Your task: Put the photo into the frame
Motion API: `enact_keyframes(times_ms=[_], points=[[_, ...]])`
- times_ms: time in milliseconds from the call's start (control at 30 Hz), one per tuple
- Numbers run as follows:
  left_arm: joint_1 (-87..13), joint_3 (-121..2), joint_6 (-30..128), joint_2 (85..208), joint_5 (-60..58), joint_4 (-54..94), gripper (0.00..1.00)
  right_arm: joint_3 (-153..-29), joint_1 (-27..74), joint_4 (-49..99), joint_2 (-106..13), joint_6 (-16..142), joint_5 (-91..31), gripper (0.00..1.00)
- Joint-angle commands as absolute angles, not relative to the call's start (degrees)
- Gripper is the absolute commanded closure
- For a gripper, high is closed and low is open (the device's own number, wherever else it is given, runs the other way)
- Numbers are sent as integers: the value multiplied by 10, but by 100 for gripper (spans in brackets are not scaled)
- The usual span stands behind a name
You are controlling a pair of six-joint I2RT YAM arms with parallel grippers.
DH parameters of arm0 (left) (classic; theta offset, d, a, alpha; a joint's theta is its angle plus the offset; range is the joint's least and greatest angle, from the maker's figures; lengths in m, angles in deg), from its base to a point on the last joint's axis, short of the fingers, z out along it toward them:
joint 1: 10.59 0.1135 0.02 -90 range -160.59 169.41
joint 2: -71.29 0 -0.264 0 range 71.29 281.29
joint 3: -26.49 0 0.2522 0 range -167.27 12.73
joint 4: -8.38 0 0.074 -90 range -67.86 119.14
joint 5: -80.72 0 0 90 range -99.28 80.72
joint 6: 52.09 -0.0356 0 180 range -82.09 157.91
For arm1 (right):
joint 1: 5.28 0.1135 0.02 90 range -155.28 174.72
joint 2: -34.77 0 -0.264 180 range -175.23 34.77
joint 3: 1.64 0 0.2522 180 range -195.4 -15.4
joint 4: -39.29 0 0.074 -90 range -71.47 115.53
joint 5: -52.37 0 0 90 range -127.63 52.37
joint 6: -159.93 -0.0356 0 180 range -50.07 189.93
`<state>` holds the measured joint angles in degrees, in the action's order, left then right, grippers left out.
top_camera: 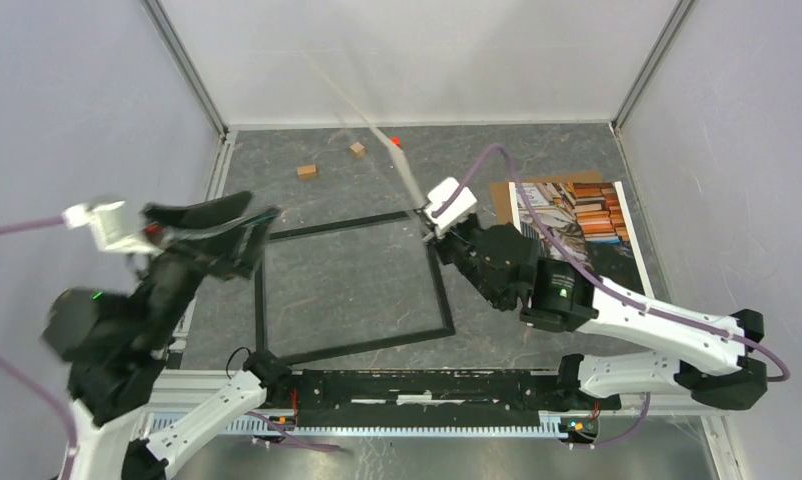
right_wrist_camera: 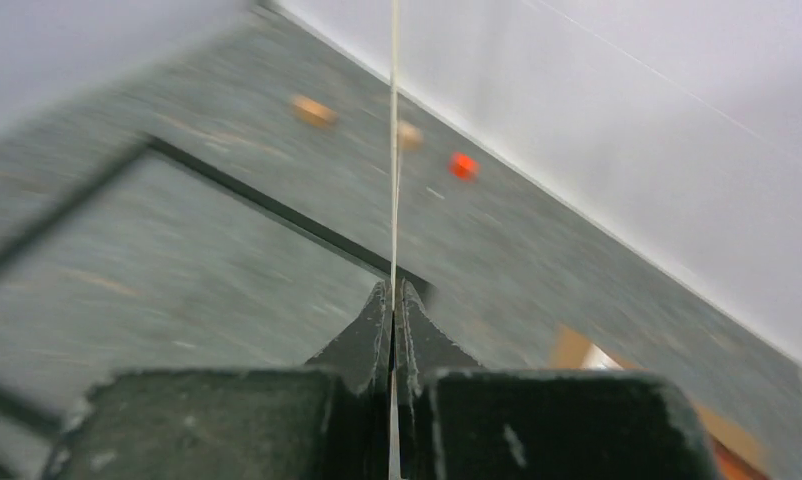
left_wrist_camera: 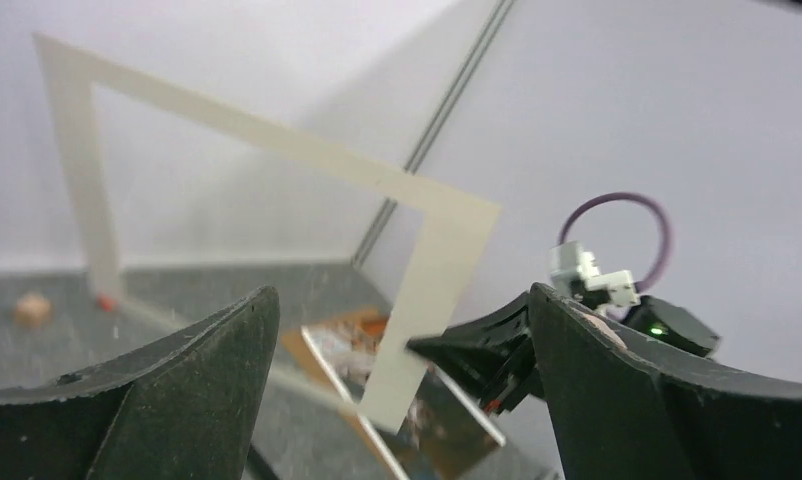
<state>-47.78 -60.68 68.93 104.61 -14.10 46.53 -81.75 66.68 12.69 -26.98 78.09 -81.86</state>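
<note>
The thin black frame point(top_camera: 377, 343) lies flat on the table in the top view, with nothing inside it. The photo point(top_camera: 577, 210), a picture of stacked books, lies on a brown backing board to its right. My right gripper point(top_camera: 432, 228) is shut on a white mat border point(top_camera: 402, 170) and holds it upright over the frame's far right corner. In the right wrist view the mat point(right_wrist_camera: 393, 150) shows edge-on between the shut fingers point(right_wrist_camera: 393, 290). My left gripper point(top_camera: 252, 225) hangs open and raised over the frame's far left corner. Its wrist view shows the mat point(left_wrist_camera: 267, 140) and the photo point(left_wrist_camera: 357, 350) beyond the gripper point(left_wrist_camera: 402, 295).
Two small brown blocks point(top_camera: 306, 170) point(top_camera: 357, 149) and a small red piece point(top_camera: 395, 142) lie near the back wall. Grey walls close in the table on both sides and at the back. The brown backing board point(top_camera: 502, 195) sticks out left of the photo.
</note>
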Motion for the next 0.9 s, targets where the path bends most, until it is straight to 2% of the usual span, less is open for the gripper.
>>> enact_keyframes(times_ms=[0, 133, 400, 500, 633, 867], points=[[-475, -636, 591, 1006, -155, 434, 0, -912, 655, 171, -340, 704, -527, 100], [-475, -665, 564, 993, -123, 430, 0, -931, 554, 185, -392, 568, -342, 100], [-475, -658, 547, 1032, -147, 473, 0, -693, 334, 392, -444, 302, -34, 100], [-475, -675, 545, 1084, -170, 519, 0, -685, 302, 378, -510, 307, 51, 100], [-475, -705, 534, 1175, -181, 591, 0, -674, 279, 339, -543, 357, 39, 100], [-475, -695, 487, 1248, -176, 583, 0, -765, 248, 141, -628, 523, 106, 100]])
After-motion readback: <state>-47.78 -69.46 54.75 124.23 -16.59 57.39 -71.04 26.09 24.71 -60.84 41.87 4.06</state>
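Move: The right hand holds the white mat up in the air. The black frame's middle lies about 19 cm to its left, level with it fore and aft, and some 34 cm below. On the same table, the photo is roughly 30 cm right and 6 cm farther out, and the brown block about 29 cm left and 25 cm ahead. From the empty left hand the frame's middle is some 6 cm right, 4 cm ahead and 48 cm below. Right hand swings the pinched mat left, then 25-odd cm down over the frame; open left retreats, then returns. ##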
